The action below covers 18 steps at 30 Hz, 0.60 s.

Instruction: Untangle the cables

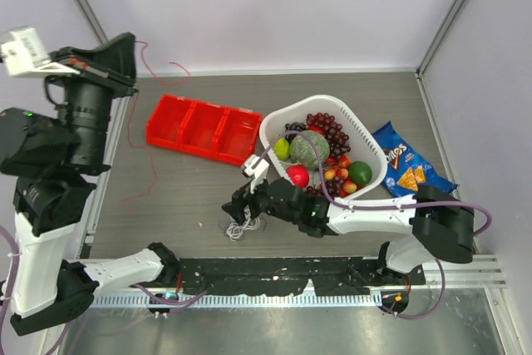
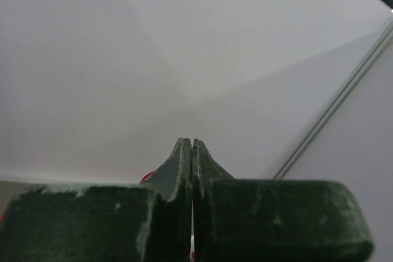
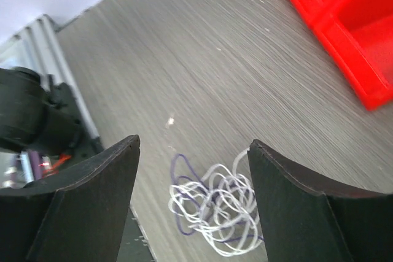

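Observation:
A small tangle of white and purple cables [image 1: 241, 227] [image 3: 215, 207] lies on the grey table close to the near edge. My right gripper [image 1: 239, 205] [image 3: 194, 142] hovers just above it, open, with the tangle lying between and below its two dark fingers and nothing held. A thin red cable [image 1: 154, 164] trails over the table's left side and climbs to the tip of my left gripper [image 1: 129, 43] [image 2: 193, 142]. That gripper is raised high at the far left and shut on the red cable. A sliver of red [image 2: 147, 176] shows beside its fingers.
A red divided bin [image 1: 204, 126] [image 3: 344, 35] sits behind the tangle. To the right is a white basket [image 1: 366, 135] full of fruit, with a blue chips bag [image 1: 407, 164] beyond it. A black rail [image 1: 274, 276] runs along the near edge.

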Tool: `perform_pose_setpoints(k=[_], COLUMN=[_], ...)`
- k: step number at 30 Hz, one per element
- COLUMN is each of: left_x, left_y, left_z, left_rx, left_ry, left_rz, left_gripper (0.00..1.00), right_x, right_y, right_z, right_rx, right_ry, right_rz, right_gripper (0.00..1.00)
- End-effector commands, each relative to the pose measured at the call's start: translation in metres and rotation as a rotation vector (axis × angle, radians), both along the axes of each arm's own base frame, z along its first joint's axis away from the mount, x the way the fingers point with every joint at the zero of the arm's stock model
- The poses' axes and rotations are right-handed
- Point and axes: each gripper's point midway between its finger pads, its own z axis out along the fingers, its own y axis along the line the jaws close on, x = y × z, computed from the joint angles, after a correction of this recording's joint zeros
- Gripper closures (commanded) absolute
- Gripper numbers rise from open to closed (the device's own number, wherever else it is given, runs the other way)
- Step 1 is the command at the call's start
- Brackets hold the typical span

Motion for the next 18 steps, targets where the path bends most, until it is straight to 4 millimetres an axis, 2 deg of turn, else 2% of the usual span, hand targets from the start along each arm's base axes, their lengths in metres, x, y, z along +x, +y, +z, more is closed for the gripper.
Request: perform_pose_setpoints(k=[1,2,3,4,5,10,15,18], left_x=[0.004,0.005,0.004,0.004,0.004,0.0,-0.002,-0.003], left_y=[-0.001,-0.003,-0.003,-0.004,-0.004,0.003,0.001,-0.002], left_z=[-0.026,-0.034,-0.041,-0.05,-0.058,-0.093,-0.112,-0.116], left_rx=[0.008,0.003,-0.012,-0.024,-0.04,-0.124,-0.162,-0.181], left_ry=[0.088,0.109,0.126,0.147,0.166,0.247,0.3,0.311], left_rz=[0.001,-0.006,-0.014,-0.021,-0.028,-0.023,-0.042,-0.063], left_gripper=[1.0,1.0,1.0,1.0,1.0,1.0,1.0,1.0], right_x=[-0.016,-0.012,-0.012,-0.004,-0.007,0.017,0.024,0.029], right_y=[0.017,0.018,0.023,0.022,0.028,0.037,0.049,0.062], right_z=[0.057,0.069,0.089,0.099,0.114,0.158,0.185,0.192], right_rx=[0.03,0.053,0.098,0.121,0.16,0.237,0.284,0.307], right_ry=[0.043,0.038,0.032,0.024,0.027,-0.025,-0.076,-0.085], right_rz=[0.121,0.113,0.131,0.116,0.162,0.155,0.16,0.168], right_gripper=[0.23,0.23,0.23,0.23,0.23,0.23,0.23,0.23])
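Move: The hanging lower part of the red cable is about 15 cm left of the right hand, some 15 cm above it and roughly level forward. The white cable heap lies some 5 cm back, 3 cm right and 14 cm below; the red box is about 19 cm ahead, 7 cm left and 13 cm below. From the left hand, that red cable part hangs some 34 cm below, 4 cm back and 4 cm left. The open right hand rises about 17 cm towards the red cable; the left sinks 10 cm, pinching it. ##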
